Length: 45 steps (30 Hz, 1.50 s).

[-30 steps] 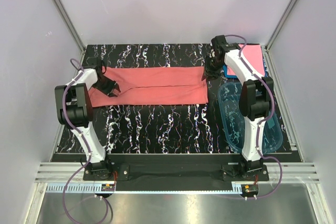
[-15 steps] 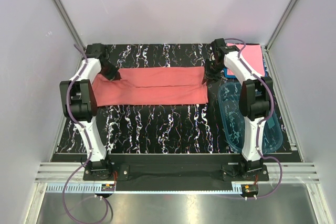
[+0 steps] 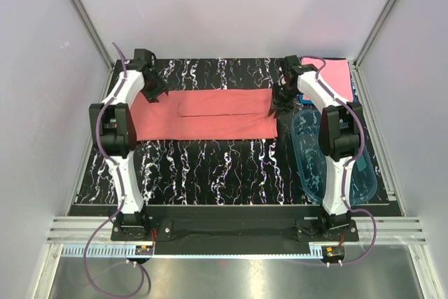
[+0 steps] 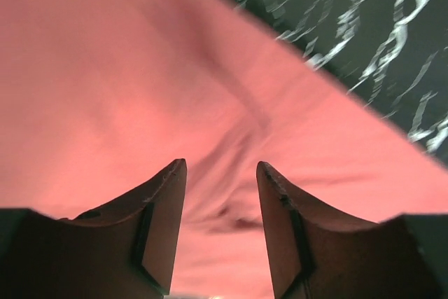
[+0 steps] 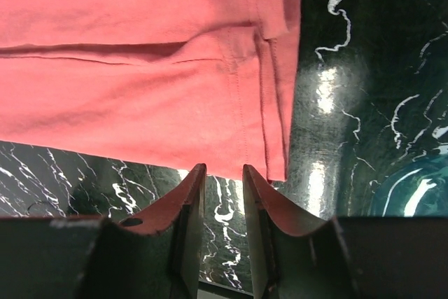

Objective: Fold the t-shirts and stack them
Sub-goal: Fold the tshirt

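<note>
A coral-red t-shirt point(image 3: 210, 113) lies folded into a long flat strip across the far half of the black marbled table point(image 3: 210, 166). My left gripper point(image 3: 157, 93) hovers at the strip's far left corner. In the left wrist view the gripper point(image 4: 220, 166) is open over rumpled coral cloth point(image 4: 140, 68), with nothing between the fingers. My right gripper point(image 3: 277, 105) stands at the strip's right end. The right wrist view shows it point(image 5: 222, 167) narrowly open, bare table in the gap, and the hemmed shirt edge point(image 5: 238, 103) just beyond the tips.
A folded pink t-shirt point(image 3: 334, 75) sits at the back right corner, with a blue edge point(image 3: 354, 91) showing under it. A clear blue plastic tub point(image 3: 329, 162) stands along the right side, close to the right arm; its rim point(image 5: 413, 187) also appears in the right wrist view. Grey walls enclose the table.
My left gripper has travelled from the shirt's near left part to its far left corner, shut on the way and then opened. The shirt's left end now lies square. My right arm barely moved.
</note>
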{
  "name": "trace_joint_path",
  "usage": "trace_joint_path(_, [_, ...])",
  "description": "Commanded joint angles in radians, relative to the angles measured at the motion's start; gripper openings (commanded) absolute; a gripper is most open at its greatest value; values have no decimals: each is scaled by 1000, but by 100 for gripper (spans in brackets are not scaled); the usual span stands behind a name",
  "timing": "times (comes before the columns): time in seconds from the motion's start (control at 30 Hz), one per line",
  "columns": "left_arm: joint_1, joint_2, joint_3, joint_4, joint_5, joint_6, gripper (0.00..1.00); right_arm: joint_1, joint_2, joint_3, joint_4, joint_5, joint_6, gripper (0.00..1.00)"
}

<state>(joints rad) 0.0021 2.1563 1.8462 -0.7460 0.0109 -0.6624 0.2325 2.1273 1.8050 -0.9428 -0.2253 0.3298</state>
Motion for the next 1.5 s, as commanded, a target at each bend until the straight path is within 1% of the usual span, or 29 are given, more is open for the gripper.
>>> trace_joint_path(0.0, [7, -245, -149, 13, -130, 83, 50, 37, -9, 42, 33, -6, 9, 34])
trace_joint_path(0.07, [7, -303, -229, 8, -138, 84, 50, 56, 20, 80, 29, 10, -5, 35])
trace_joint_path(0.1, [9, -309, -286, -24, -153, 69, 50, 77, 60, 136, 4, 17, -12, 35])
trace_joint_path(0.17, [9, -314, -329, -53, -161, 43, 51, 94, 106, 207, -28, 35, -34, 42])
trace_joint_path(0.2, [7, -311, -353, -71, -151, 12, 53, 100, 130, 274, -49, 37, -44, 46])
trace_joint_path(0.23, [7, -309, -385, -78, -147, -8, 54, 119, 170, 305, -59, 35, -81, 55])
trace_joint_path(0.27, [7, -311, -398, -82, -141, -40, 57, 123, 190, 333, -63, 38, -104, 59])
trace_joint_path(0.33, [7, -322, -415, -76, -123, -77, 71, 136, 230, 387, -53, 34, -177, 65])
trace_joint_path(0.37, [7, -329, -415, -78, -126, -113, 73, 139, 240, 399, -48, 35, -204, 68])
trace_joint_path(0.4, [7, -332, -412, -79, -129, -130, 86, 142, 247, 405, -28, 43, -231, 70])
trace_joint_path(0.43, [7, -334, -406, -79, -135, -146, 87, 152, 249, 402, -16, 47, -298, 72])
trace_joint_path(0.5, [7, -331, -381, -99, -155, -198, 90, 157, 243, 375, 22, 49, -365, 83])
trace_joint_path(0.53, [7, -313, -371, -114, -164, -221, 99, 157, 237, 357, 42, 11, -412, 99])
trace_joint_path(0.6, [12, -282, -314, -160, -154, -278, 99, 163, 206, 283, 109, -17, -454, 100])
trace_joint_path(0.67, [12, -227, -269, -211, -144, -339, 99, 175, 192, 225, 151, -8, -521, 100])
trace_joint_path(0.73, [12, -190, -216, -254, -132, -394, 99, 186, 157, 171, 243, -14, -616, 99])
trace_joint_path(0.8, [22, -121, -142, -344, -103, -486, 99, 198, 155, 130, 301, -23, -685, 100])
trace_joint_path(0.83, [24, -93, -108, -387, -101, -518, 99, 197, 166, 142, 292, -26, -736, 100])
trace_joint_path(0.87, [24, -43, -76, -473, -101, -573, 99, 199, 178, 181, 280, -32, -751, 100])
trace_joint_path(0.93, [26, -1, 19, -530, -101, -609, 99, 199, 195, 197, 263, -52, -785, 100])
trace_joint_path(0.97, [26, 13, 39, -567, -109, -653, 99, 199, 198, 201, 272, -61, -788, 100])
trace_joint_path(1.03, [30, 33, 42, -579, -112, -701, 99, 205, 212, 211, 259, -72, -822, 100])
trace_joint_path(1.1, [39, 51, 38, -598, -92, -772, 99, 217, 218, 206, 257, -2, -830, 100])
trace_joint_path(1.23, [68, 125, 54, -621, -48, -810, 99, 218, 220, 149, 271, 3, -827, 100])
trace_joint_path(1.3, [73, 172, 100, -639, -39, -804, 99, 218, 233, 140, 260, -8, -818, 100])
trace_joint_path(1.33, [78, 187, 122, -641, -34, -774, 99, 218, 233, 137, 257, -11, -810, 100])
trace_joint_path(1.37, [78, 209, 187, -650, -38, -760, 99, 218, 238, 136, 250, -12, -796, 100])
trace_joint_path(1.43, [78, 259, 258, -667, -66, -731, 99, 222, 237, 129, 240, -5, -741, 100])
trace_joint_path(1.47, [78, 272, 283, -676, -80, -708, 99, 234, 229, 91, 248, 7, -727, 100])
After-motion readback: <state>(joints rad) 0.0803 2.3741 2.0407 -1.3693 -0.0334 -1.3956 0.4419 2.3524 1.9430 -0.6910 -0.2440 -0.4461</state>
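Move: My left hand is over the far edge of the folded t-shirt. The t-shirt's left part lies about 8 cm back, 3 cm to the left and 6 cm below; its right part is 8 cm back and some 31 cm to the right. From my right hand that right part is roughly 4 cm ahead, 7 cm left and 6 cm down. The pink stack sits 18 cm ahead and 21 cm right of my right hand, the blue bin 11 cm back and 22 cm right. I spread both grippers from part-open to fully wide and bring them down onto the t-shirt. My left hand arcs up and back from the far edge, then sinks onto the left part, turning about 45 degrees counter-clockwise and swinging its fingers back under it, with a short forward nudge at the end. My right hand slides about 10 cm left and half as far forward while sinking, also twisting some 50 degrees counter-clockwise, until its tips meet the cloth. ##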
